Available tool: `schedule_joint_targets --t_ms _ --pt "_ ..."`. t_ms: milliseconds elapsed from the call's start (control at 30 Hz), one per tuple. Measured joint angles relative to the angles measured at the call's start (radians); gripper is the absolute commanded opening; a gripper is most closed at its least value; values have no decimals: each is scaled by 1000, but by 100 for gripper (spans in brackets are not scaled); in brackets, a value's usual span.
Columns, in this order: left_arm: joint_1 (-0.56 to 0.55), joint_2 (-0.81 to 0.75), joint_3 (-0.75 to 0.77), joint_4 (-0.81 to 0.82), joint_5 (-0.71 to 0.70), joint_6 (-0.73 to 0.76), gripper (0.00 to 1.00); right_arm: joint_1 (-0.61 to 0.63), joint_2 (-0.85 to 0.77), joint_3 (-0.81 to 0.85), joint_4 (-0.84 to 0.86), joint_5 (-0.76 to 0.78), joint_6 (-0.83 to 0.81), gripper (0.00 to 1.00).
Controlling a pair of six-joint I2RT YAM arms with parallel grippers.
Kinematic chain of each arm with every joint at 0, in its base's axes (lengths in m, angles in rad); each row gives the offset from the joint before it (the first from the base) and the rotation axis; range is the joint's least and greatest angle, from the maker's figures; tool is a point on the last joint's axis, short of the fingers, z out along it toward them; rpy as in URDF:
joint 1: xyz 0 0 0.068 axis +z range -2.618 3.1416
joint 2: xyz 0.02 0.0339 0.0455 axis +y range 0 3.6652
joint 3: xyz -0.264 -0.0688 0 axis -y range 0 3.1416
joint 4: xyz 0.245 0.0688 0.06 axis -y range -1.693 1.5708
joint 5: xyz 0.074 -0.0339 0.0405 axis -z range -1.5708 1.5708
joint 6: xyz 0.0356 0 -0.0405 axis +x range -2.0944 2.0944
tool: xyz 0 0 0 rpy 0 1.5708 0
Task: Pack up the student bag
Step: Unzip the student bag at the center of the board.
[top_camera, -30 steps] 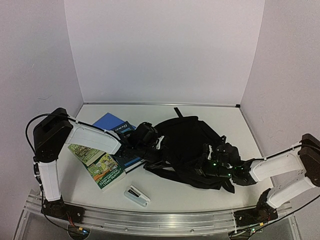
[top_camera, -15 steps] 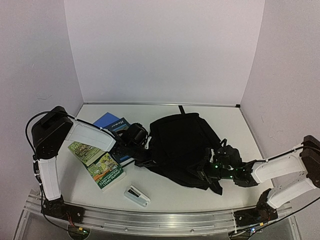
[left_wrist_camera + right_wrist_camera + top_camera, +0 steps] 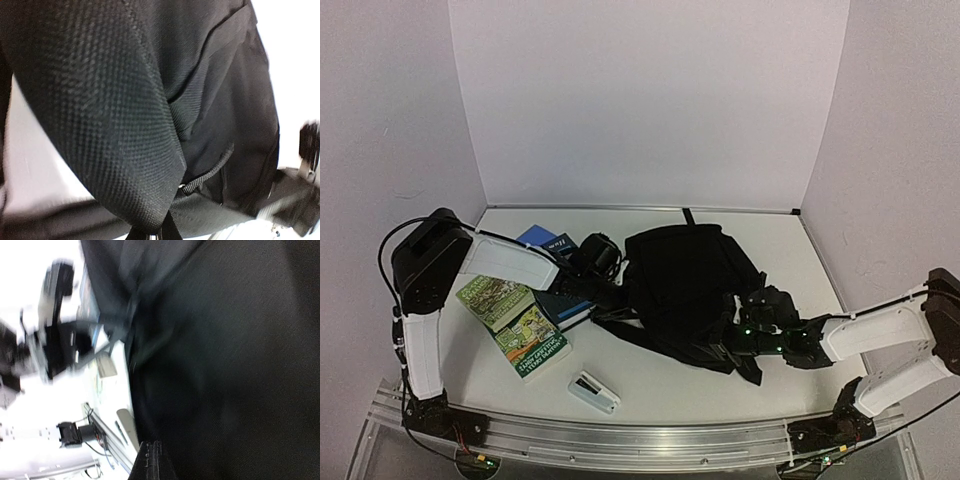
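The student bag, a large black fabric backpack, lies in the middle of the table with its top loop toward the back wall. My left gripper is at the bag's left edge. In the left wrist view its closed tips pinch a fold of the bag's woven fabric. My right gripper is at the bag's near right corner. Seen from the right wrist, that gripper is closed against the blurred black bag cloth. Straps trail from the near edge.
A green illustrated book lies at the left, next to a dark blue book and a lighter blue one partly under my left arm. A small grey and white case sits near the front rail.
Both grippers have kept their hold while the bag stayed in much the same place. My left gripper has drawn back to the left, and the right has moved slightly left.
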Motion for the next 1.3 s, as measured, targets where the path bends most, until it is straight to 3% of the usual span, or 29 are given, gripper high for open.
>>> schedule_joint_targets --t_ms 200,333,400,467,533,700,900,1067,1300 --pt "65 122 179 -2 39 76 5 80 66 95 -23 -16 -47 0" --pt "78 143 211 -3 36 116 19 142 148 166 -24 -18 -68 0" --pt "79 143 211 -10 29 130 36 167 196 213 -24 -18 -82 0" --pt "79 141 209 -27 2 142 50 182 225 251 -25 -17 -93 8" --pt "78 125 197 -52 -26 156 62 190 231 277 -25 -10 -112 25" --pt "77 48 166 -140 -104 127 77 192 176 328 -146 77 -182 54" --pt "37 9 182 -171 -127 20 96 141 15 402 -360 237 -304 60" --pt "-19 50 261 -206 -112 -89 100 -19 -56 396 -451 295 -365 66" --pt "-27 162 393 -283 -92 -133 98 -73 -111 336 -504 327 -397 68"
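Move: The student bag's middle lies roughly 10 cm to the right of the left hand, level with it and a little lower; that hand already pinches the bag's left edge. From the right hand, shut at the near edge, the bag's middle is some 9 cm ahead, 8 cm left and 5 cm lower. The Humor book lies about 17 cm left and 3 cm ahead of the left hand; the stapler is 8 cm left and 20 cm nearer the base. The bag's left edge, still pinched, is drawn forward about 6 cm by the left hand, while the shut right hand sweeps left some 9 cm and slightly back along the near edge. Both then open and come free: the left lifts, draws back, then shifts right over the cloth and sinks slightly; the right rises, swings forward and right over the bag, its fingers turning more forward, and finally dips. ##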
